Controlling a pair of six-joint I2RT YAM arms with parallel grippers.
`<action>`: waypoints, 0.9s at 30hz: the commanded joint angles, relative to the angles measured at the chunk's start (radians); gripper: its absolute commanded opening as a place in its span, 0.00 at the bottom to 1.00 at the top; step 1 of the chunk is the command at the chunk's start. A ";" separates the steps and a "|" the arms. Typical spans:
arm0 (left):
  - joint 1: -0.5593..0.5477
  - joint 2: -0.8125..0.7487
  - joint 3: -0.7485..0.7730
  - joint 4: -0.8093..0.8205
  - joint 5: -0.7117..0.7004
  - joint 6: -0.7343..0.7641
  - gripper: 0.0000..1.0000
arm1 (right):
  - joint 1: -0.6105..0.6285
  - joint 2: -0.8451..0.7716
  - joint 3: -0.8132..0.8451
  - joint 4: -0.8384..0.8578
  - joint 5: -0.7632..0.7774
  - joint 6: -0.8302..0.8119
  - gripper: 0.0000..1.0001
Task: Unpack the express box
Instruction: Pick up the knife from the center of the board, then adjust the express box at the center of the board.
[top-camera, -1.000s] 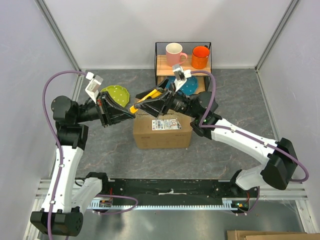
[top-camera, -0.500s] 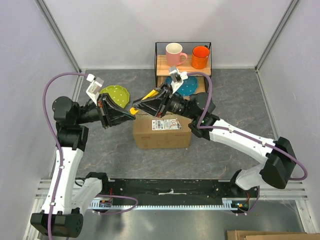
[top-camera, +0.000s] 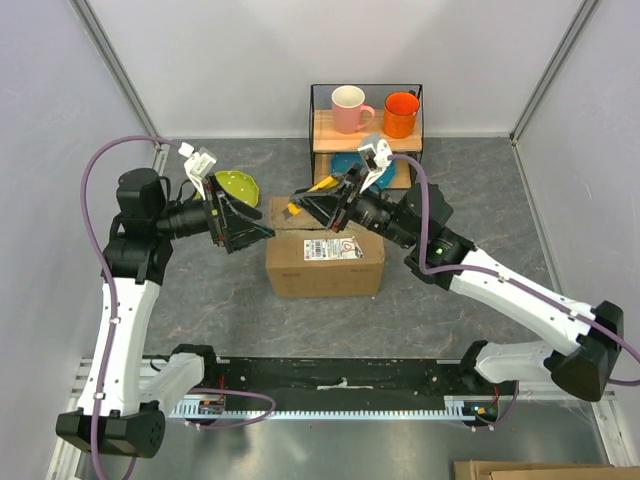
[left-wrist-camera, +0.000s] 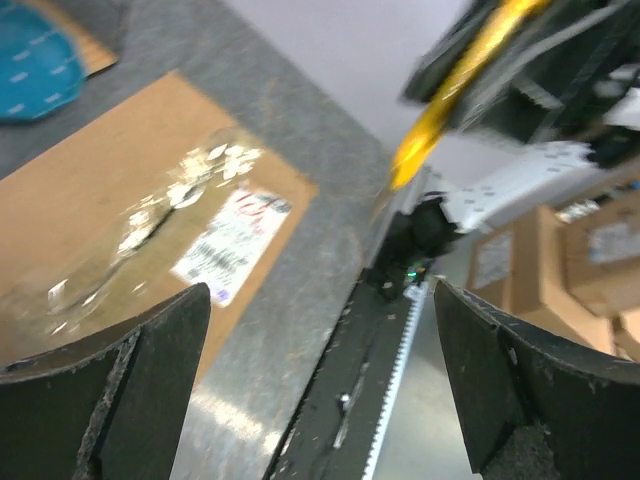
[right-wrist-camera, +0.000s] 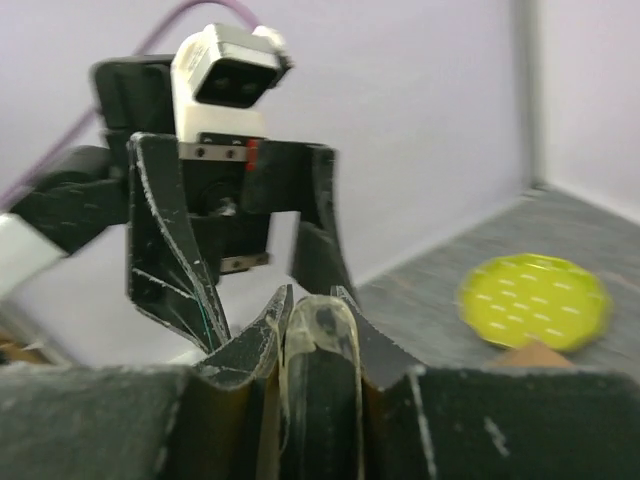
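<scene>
The express box (top-camera: 325, 262) is a brown carton with a white label (top-camera: 333, 247), lying shut on the table's middle. In the left wrist view its taped top (left-wrist-camera: 100, 250) and label (left-wrist-camera: 230, 240) lie below. My right gripper (top-camera: 308, 206) hovers over the box's far edge, shut on a yellow-and-black cutter (top-camera: 322, 184). From the right wrist the cutter's dark body and clear end (right-wrist-camera: 320, 340) sit between the fingers of that gripper (right-wrist-camera: 315, 305). My left gripper (top-camera: 250, 228) is open with nothing in it, left of the cutter (left-wrist-camera: 450, 90), its jaws (left-wrist-camera: 320, 380) spread wide.
A wire shelf (top-camera: 365, 128) at the back holds a pink mug (top-camera: 348, 105) and an orange mug (top-camera: 400, 113), with a blue plate (top-camera: 350, 165) underneath. A green dotted plate (top-camera: 232, 185) lies behind the left gripper. Cardboard (top-camera: 520, 470) lies off the table, bottom right.
My left gripper opened. The right gripper closed on the cutter and carried it slightly right and back over the box.
</scene>
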 joint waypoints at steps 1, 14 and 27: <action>0.001 0.029 0.020 -0.353 -0.278 0.296 0.99 | -0.002 -0.049 0.042 -0.258 0.350 -0.283 0.00; -0.168 0.051 -0.218 -0.206 -0.599 0.318 0.99 | -0.014 0.085 -0.007 -0.091 0.923 -0.573 0.00; -0.188 0.269 -0.212 -0.143 -0.470 0.480 0.99 | -0.109 0.209 0.012 -0.057 0.949 -0.622 0.00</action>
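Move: The box's middle is about 10 cm ahead of the empty left hand, 11 cm to its right and 29 cm below. The green plate lies some 28 cm ahead of that hand, 12 cm left and 36 cm below. The right hand, already holding the knife, has the shelf about 32 cm ahead, 14 cm right and 31 cm below; the box's middle is 8 cm ahead, 5 cm right and 35 cm below it. Dropping about 20 cm and ending slightly farther forward, the wide-open left hand tips its fingers down some 30 degrees and comes against the box's front-left corner. The right hand keeps the knife pinched and swings it forward, rightward and down towards the shelf, turning about 60 degrees clockwise from pointing left to pointing roughly forward. ##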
